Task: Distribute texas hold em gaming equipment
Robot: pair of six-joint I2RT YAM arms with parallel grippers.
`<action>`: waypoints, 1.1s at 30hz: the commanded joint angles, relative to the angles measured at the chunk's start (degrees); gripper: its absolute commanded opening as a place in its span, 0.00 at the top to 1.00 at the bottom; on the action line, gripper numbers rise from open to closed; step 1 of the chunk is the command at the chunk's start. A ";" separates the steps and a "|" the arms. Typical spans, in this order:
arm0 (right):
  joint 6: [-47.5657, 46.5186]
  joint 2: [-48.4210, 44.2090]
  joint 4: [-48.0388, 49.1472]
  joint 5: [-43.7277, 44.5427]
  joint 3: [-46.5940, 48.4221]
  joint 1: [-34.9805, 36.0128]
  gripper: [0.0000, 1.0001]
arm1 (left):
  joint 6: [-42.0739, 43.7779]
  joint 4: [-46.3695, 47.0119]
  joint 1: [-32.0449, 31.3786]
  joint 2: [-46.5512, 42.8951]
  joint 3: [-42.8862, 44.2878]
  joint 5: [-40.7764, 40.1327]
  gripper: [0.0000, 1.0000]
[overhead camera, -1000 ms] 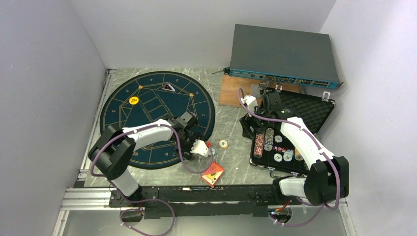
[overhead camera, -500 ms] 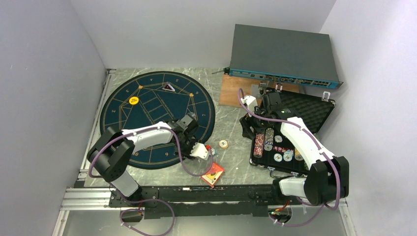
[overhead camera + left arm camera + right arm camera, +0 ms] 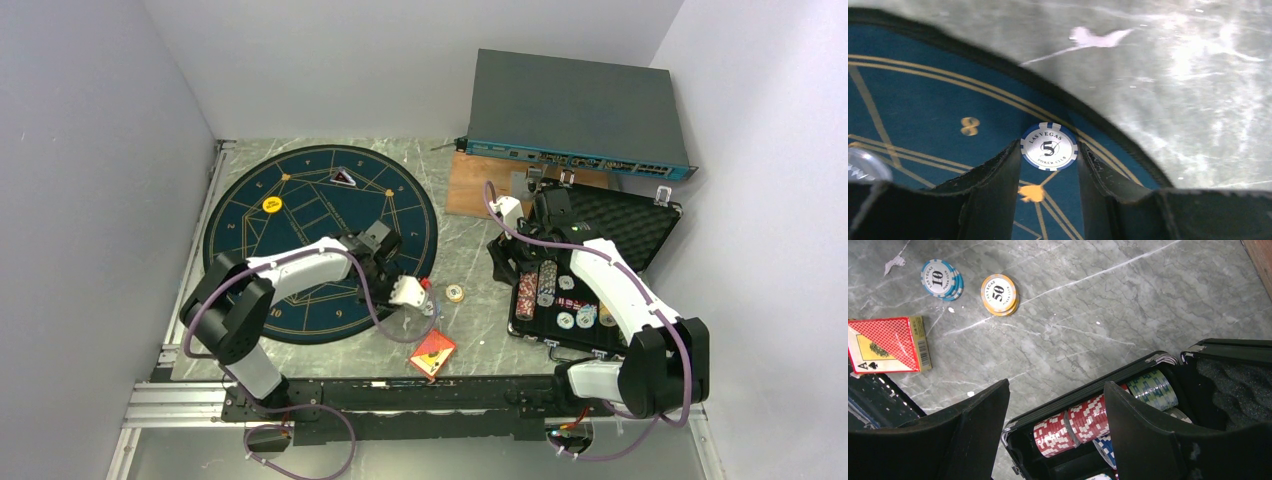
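Note:
My left gripper (image 3: 1049,150) is shut on a white, blue-rimmed "5" poker chip (image 3: 1049,146), pinched by its rim at the fingertips. It hangs over the lower right edge of the round navy mat (image 3: 300,240), where the left gripper (image 3: 412,295) shows from above. My right gripper (image 3: 1055,386) stands open over the left rim of the black case (image 3: 1088,390), above rolls of red chips (image 3: 1073,425). On the grey table lie a blue "10" chip (image 3: 941,279), a yellow "50" chip (image 3: 999,294) and a red card pack (image 3: 887,344). A yellow disc (image 3: 271,204) sits on the mat.
The open case (image 3: 590,335) holds several chip rolls, and its foam lid (image 3: 625,220) lies behind it. A grey network switch (image 3: 575,110) and a wooden board (image 3: 480,185) stand at the back right. White walls close in both sides.
The left jaws have closed in on the "5" chip and the gripper has shifted slightly away from the near edge. The right arm has not moved.

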 commanded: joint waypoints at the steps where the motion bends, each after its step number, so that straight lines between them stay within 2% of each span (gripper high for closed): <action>1: -0.67 -1.45 1.63 -0.91 -0.01 -0.20 0.28 | 0.36 -0.14 2.61 2.11 7.33 2.46 0.58; 9: -0.53 -1.68 2.02 -0.28 -0.27 -0.20 0.28 | -0.70 -0.21 6.98 13.31 22.06 3.65 0.59; 19: -0.45 -1.53 2.15 -0.31 -0.27 -0.21 0.28 | -2.88 0.36 9.42 27.33 39.91 3.56 0.58; 33: -0.36 -1.18 2.11 -0.26 -0.30 -0.21 0.27 | -4.18 2.38 11.26 36.18 49.94 2.56 0.56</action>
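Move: The white 5 chip is already pinched in my left hand, a centimetre or two off the mat. The printed 7 by the mat's right rim lies about 19 cm ahead and 7 cm to the right. The clear chip is 19 cm ahead and 1 cm left, the loose white chip 12 cm ahead and 10 cm left, and the blue 10 stack level with me, 9 cm right. From my right hand, the 7 is some 16 cm ahead, 20 cm left and 10 cm below. I carry the white 5 chip forward about 22 cm with my left hand, drifting some 7 cm right, from the mat's near rim by the 8 to just beyond the 7. I lift about 3 cm early on, then sink about 2 cm again, turning the wrist roughly 13 degrees counter-clockwise and tipping the fingertips farther right. My fingers keep their pinch throughout. ##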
